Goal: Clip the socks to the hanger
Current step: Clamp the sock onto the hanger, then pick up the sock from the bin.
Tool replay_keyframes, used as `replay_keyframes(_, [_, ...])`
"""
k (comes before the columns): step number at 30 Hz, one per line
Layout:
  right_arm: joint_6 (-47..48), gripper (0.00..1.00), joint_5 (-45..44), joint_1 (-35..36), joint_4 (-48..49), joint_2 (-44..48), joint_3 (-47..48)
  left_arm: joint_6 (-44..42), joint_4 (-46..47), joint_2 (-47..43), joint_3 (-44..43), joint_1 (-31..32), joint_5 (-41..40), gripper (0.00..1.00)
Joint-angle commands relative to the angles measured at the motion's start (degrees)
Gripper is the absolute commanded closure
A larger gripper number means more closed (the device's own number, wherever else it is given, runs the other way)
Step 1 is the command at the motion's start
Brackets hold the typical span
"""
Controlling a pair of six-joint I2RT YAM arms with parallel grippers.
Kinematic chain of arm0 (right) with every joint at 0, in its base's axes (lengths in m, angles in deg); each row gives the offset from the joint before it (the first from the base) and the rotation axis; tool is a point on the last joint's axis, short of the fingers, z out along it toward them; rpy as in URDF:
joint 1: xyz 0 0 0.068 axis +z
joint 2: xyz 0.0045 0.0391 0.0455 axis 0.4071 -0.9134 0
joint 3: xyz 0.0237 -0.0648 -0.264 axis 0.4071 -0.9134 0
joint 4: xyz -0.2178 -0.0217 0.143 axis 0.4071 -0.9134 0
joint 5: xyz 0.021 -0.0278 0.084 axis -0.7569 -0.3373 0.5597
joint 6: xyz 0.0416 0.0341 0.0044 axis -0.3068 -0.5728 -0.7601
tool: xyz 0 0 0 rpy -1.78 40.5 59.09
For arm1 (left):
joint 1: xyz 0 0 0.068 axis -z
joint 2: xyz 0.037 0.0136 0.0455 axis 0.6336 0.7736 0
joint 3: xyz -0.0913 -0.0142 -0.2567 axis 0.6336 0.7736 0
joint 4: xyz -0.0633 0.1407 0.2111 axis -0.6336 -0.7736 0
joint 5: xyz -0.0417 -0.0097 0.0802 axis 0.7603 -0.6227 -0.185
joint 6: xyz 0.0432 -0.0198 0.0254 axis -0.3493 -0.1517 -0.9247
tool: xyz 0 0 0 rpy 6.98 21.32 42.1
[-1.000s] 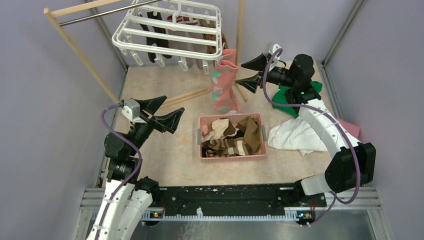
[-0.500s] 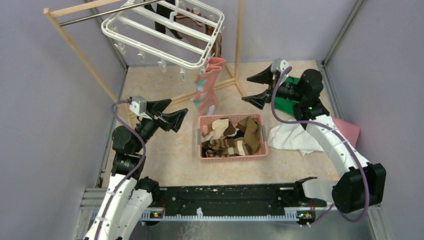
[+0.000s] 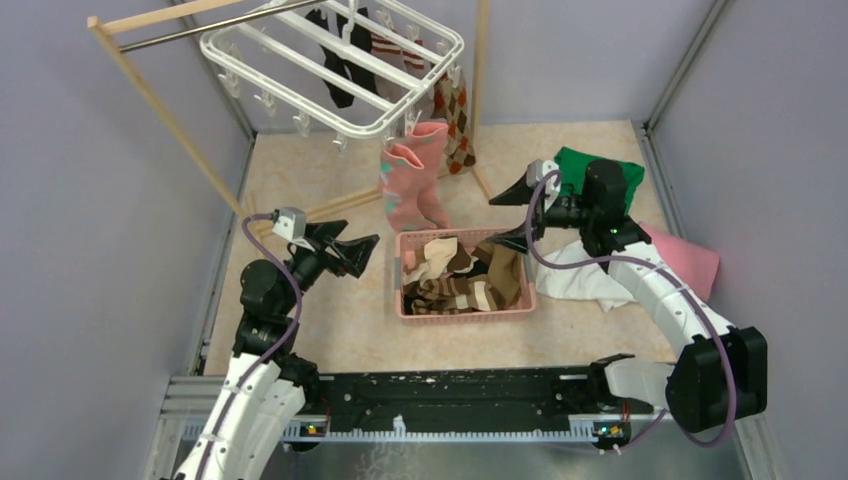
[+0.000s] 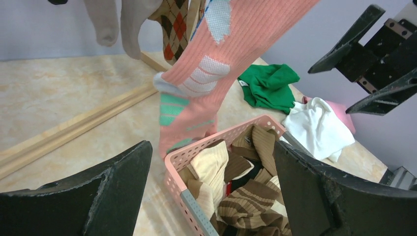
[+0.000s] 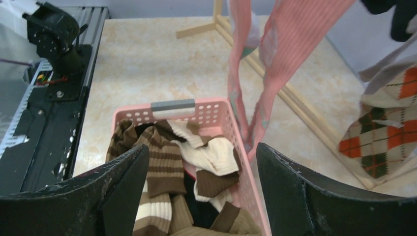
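Observation:
The white hanger (image 3: 300, 62) hangs tilted from the rod at the back. A pink-teal sock pair (image 3: 410, 185), an argyle sock (image 3: 458, 125) and black socks (image 3: 335, 70) are clipped to it. More socks (image 3: 462, 285), brown striped, cream and brown, lie in the pink basket (image 3: 465, 313). My left gripper (image 3: 360, 238) is open, just left of the basket. On the basket's right side my right gripper (image 3: 496, 222) is open above it. Both wrist views look between empty fingers at the basket socks (image 4: 255, 196) (image 5: 162, 162), with the pink-teal sock (image 4: 206, 73) (image 5: 285, 44) dangling behind.
The wooden rack (image 3: 150, 90) carries the rod, and its base bars (image 3: 350, 200) lie on the table behind the basket. A green cloth (image 3: 590, 165), a white cloth (image 3: 585, 280) and a pink cloth (image 3: 695, 262) lie at the right.
The right gripper has drawn back from the pink-teal sock, dropped toward the basket and opened wider. The hanger has swung, the sock with it. The left gripper has moved down toward the basket.

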Motion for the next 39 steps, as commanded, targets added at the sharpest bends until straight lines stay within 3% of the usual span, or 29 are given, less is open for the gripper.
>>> replay_keyframes(1, [14.08, 0.22, 2.9, 1.07, -9.5, 1.25, -1.31, -0.42, 0.65, -2.13, 1.68, -0.32, -2.23, 0.01])
replay_keyframes(13, [45.65, 0.25, -1.79, 9.34, -41.2, -5.77, 2.74, 3.1, -0.7, -5.24, 7.42, -0.32, -7.56, 0.01])
replay_keyframes(16, [48.68, 0.35, -3.44, 13.12, -44.26, -9.02, 4.54, 3.16, -1.52, -6.15, 8.02, -0.32, -8.68, 0.01])
replay_keyframes(21, [51.41, 0.63, -5.45, 14.55, -50.03, -14.84, 8.41, 2.52, -4.97, -8.36, 7.78, -0.32, -9.43, 0.01])
replay_keyframes(23, [52.33, 0.68, -7.3, 14.81, -52.78, -17.05, 9.28, 2.55, -6.1, -9.72, 8.16, -0.32, -9.87, 0.01])
replay_keyframes(29, [48.08, 0.67, -12.81, 15.49, -48.51, -18.51, 7.83, 3.87, -6.75, -13.2, 10.13, -0.33, -11.19, 0.01])
replay_keyframes(39, [41.73, 0.67, -14.73, 21.26, -39.68, -21.13, 8.7, 3.82, -6.24, -12.94, 10.22, -0.32, -10.89, 0.01])
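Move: Low in the basket lies the striped sock, about 8 cm back, 9 cm left and 22 cm below the right hand; the basket's middle is some 4 cm back and 8 cm left. The cream-ended sock lies around 15 cm left and 1 cm back, also some 22 cm down. The clipped pink socks hang about 16 cm left and 10 cm ahead, near hand height. From the left hand, the striped sock is roughly 6 cm back, 22 cm right and 22 cm down. Sinking some 17 cm into the basket area, the right hand also draws back about 7 cm and eases left towards the striped sock, its left-pointing fingers tipping down about 30 degrees and swinging counter-clockwise. On the way the fingers narrow to roughly a third open; contact isn't clear. The left hand, empty and wide open, lowers about 6 cm and drifts left. ##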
